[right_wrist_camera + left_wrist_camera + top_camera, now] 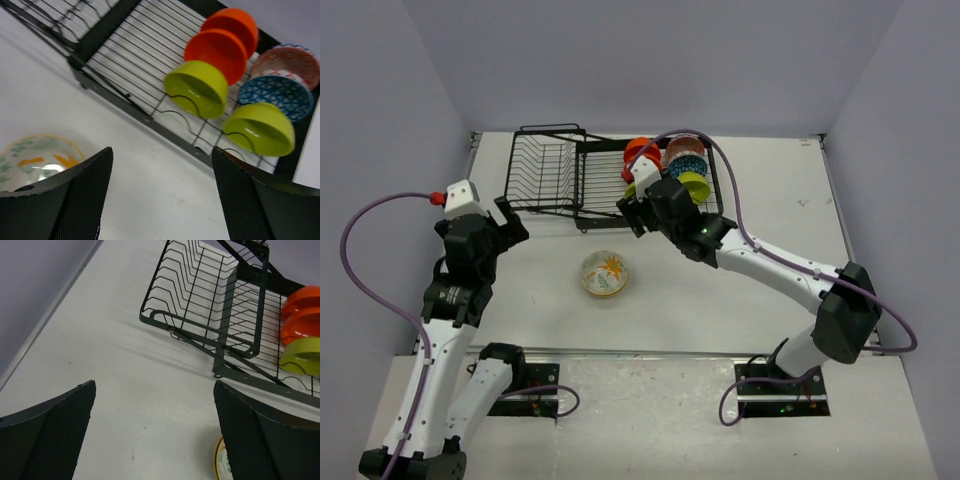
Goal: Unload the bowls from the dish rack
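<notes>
The black wire dish rack (552, 172) stands at the back of the table. Its right section holds two orange bowls (220, 47), two lime green bowls (199, 87), a blue patterned bowl (274, 95) and a pinkish patterned bowl (295, 61), all tipped on edge. A cream floral bowl (605, 274) sits upright on the table in front of the rack. My right gripper (161, 155) hovers open and empty above the table between that bowl and the rack's front rail. Left of the rack, my left gripper (155, 385) is wide open over bare table.
The rack's left angled basket section (210, 295) holds nothing. Grey walls close in the table at the left, back and right. The floral bowl's rim (219, 460) shows beside my left gripper's right finger.
</notes>
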Controlling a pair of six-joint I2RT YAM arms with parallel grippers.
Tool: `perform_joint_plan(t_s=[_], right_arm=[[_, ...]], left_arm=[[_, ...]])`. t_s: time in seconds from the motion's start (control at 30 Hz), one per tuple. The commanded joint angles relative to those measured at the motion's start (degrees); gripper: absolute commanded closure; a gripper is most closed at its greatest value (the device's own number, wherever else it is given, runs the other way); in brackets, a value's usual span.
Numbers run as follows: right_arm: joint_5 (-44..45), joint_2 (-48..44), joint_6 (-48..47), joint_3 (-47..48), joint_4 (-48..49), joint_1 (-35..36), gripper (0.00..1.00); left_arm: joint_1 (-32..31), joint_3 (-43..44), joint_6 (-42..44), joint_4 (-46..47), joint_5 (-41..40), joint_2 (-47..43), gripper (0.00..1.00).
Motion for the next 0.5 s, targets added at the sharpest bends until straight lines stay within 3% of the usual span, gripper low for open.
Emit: perform_joint_plan(t_s=[0.0,0.2,0.47], right_arm=[[7.1,4.4,-17.8,4.2,-0.5,-1.3,0.2],[8.7,14.2,-39.1,9.6,3.9,-7.1,0.17],[4.1,23.4,-49.9,13.6,11.7,-9.0,0.2]], left_arm=[[0.6,-1.5,1.7,0.3,2.5,0.6,0.0],[0.6,-2.3,1.6,0.8,3.3,-1.3,0.0],[0.5,-2.7,1.6,1.0,4.7,-2.5,0.0]])
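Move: The left-hand green bowl, at the front of the rack, stands about 10 cm ahead of the right hand, 2 cm to its right and some 14 cm below. The red bowl is about 5 cm beyond that green bowl, directly behind it; the right green bowl is about 11 cm ahead of the hand and 13 cm to its right. The stacked bowls on the table sit 10 cm back and 7 cm left. From the left hand, the left green bowl lies roughly 16 cm ahead, 30 cm right, 17 cm lower. The left green bowl is what the empty right hand closes in on: it sweeps forward about 12 cm over the rack's front, sinking some 7 cm and drifting 5 cm to its right. On the way the wrist rolls about 40 degrees, its left side dropping, and the fingers stay wide open. ##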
